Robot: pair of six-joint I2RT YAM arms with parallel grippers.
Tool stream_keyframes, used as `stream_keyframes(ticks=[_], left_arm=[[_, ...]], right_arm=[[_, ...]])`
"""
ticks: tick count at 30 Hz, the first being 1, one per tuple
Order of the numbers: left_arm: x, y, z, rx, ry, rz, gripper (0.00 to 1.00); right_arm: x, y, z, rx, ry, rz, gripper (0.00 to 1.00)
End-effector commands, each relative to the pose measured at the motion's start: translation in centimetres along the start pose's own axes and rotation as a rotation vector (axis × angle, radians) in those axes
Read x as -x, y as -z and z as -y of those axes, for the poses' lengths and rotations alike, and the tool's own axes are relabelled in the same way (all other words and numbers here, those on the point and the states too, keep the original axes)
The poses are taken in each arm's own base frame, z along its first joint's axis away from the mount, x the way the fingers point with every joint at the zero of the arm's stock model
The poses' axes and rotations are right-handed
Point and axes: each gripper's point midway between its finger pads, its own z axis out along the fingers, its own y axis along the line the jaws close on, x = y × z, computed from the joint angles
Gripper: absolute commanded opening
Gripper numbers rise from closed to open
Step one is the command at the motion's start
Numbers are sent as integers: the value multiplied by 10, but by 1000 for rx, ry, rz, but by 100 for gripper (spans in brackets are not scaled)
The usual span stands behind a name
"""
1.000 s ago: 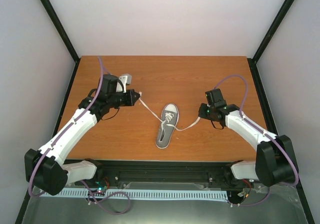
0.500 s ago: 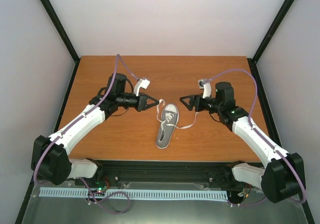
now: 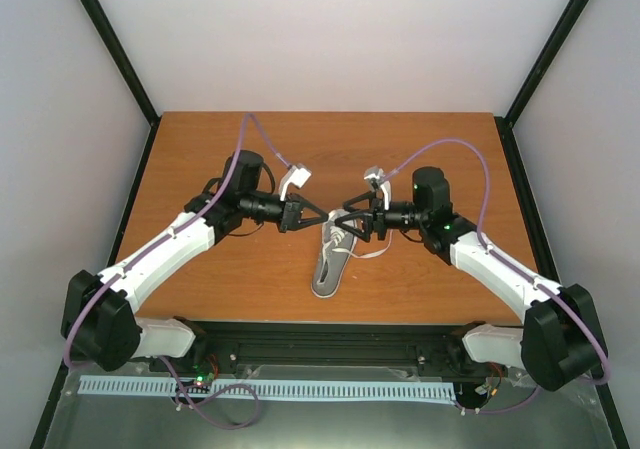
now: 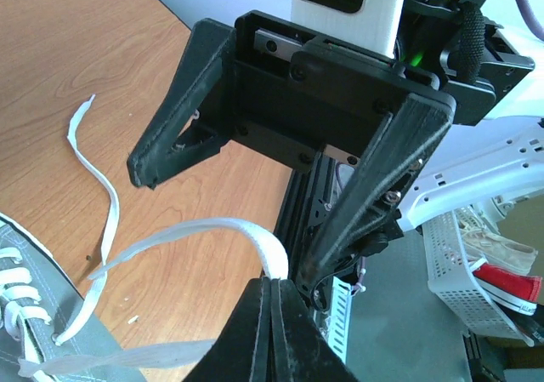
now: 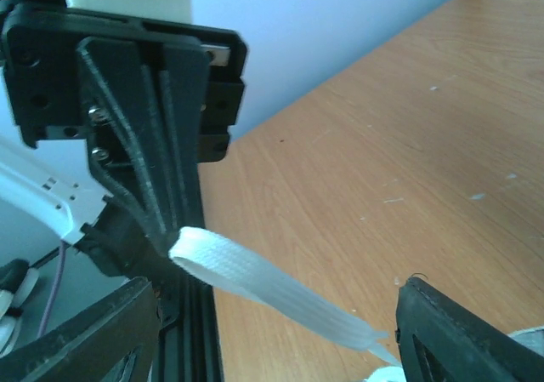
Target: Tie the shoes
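The shoe (image 3: pixel 332 257), a small grey sneaker with a white toe cap, lies mid-table with its toe toward the far edge. My left gripper (image 3: pixel 319 217) hovers well above its toe, shut on a folded loop of white lace (image 4: pixel 270 250). My right gripper (image 3: pixel 346 220) faces it tip to tip and is open, its fingers (image 5: pixel 93 335) on either side of that lace loop (image 5: pixel 255 278) without touching it. The other lace (image 4: pixel 100 182) lies loose on the wood to the right of the shoe (image 4: pixel 21 310).
Black frame posts and pale walls enclose the wooden table (image 3: pixel 240 149). A black rail (image 3: pixel 330 341) runs along the near edge. Beyond that edge, a white basket (image 4: pixel 476 271) holds other sneakers.
Both arms have swung inward until their grippers meet above the shoe. My right gripper has opened and let go of its lace, which now lies on the table. The left stays shut on its lace.
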Motion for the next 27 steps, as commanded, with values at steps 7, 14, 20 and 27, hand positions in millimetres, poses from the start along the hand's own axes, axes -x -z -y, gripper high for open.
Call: stream_keyframes(ticks=[7, 14, 20, 27], left_arm=[[11, 4, 17, -42, -65, 35, 1], [17, 5, 7, -1, -99, 147, 1], [23, 6, -4, 42, -166, 230, 91], [-2, -23, -40, 104, -179, 184, 95]], right_arm=[[2, -13, -33, 216, 141, -79, 52], [3, -11, -19, 93, 140, -78, 3], [21, 0, -18, -16, 158, -8, 3], [41, 13, -11, -145, 151, 88, 3]])
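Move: The left hand still has the lace end shut in its fingers, roughly 3 cm to the left of the right hand and level with it, so the right gripper lies some 3 cm to the left hand's right. The lace to be taken passes about 2 cm left and 1 cm back of the right hand's open fingers. The shoe's middle is about 20 cm below, 1 cm left and 1 cm back of the right hand, and the other lace lies about 9 cm right, level fore and aft, roughly 23 cm down. The right hand, open, eases about 2 cm left and a little back to the lace beside the left fingertips, shuts on it and pinches it, while the left hand waits with its hold. Once the right has it, the left fingers open wide and let go, dropping about 3 cm and going some 2 cm forward, as the right hand lifts the lace about 3.5 cm and draws back right and slightly forward. ##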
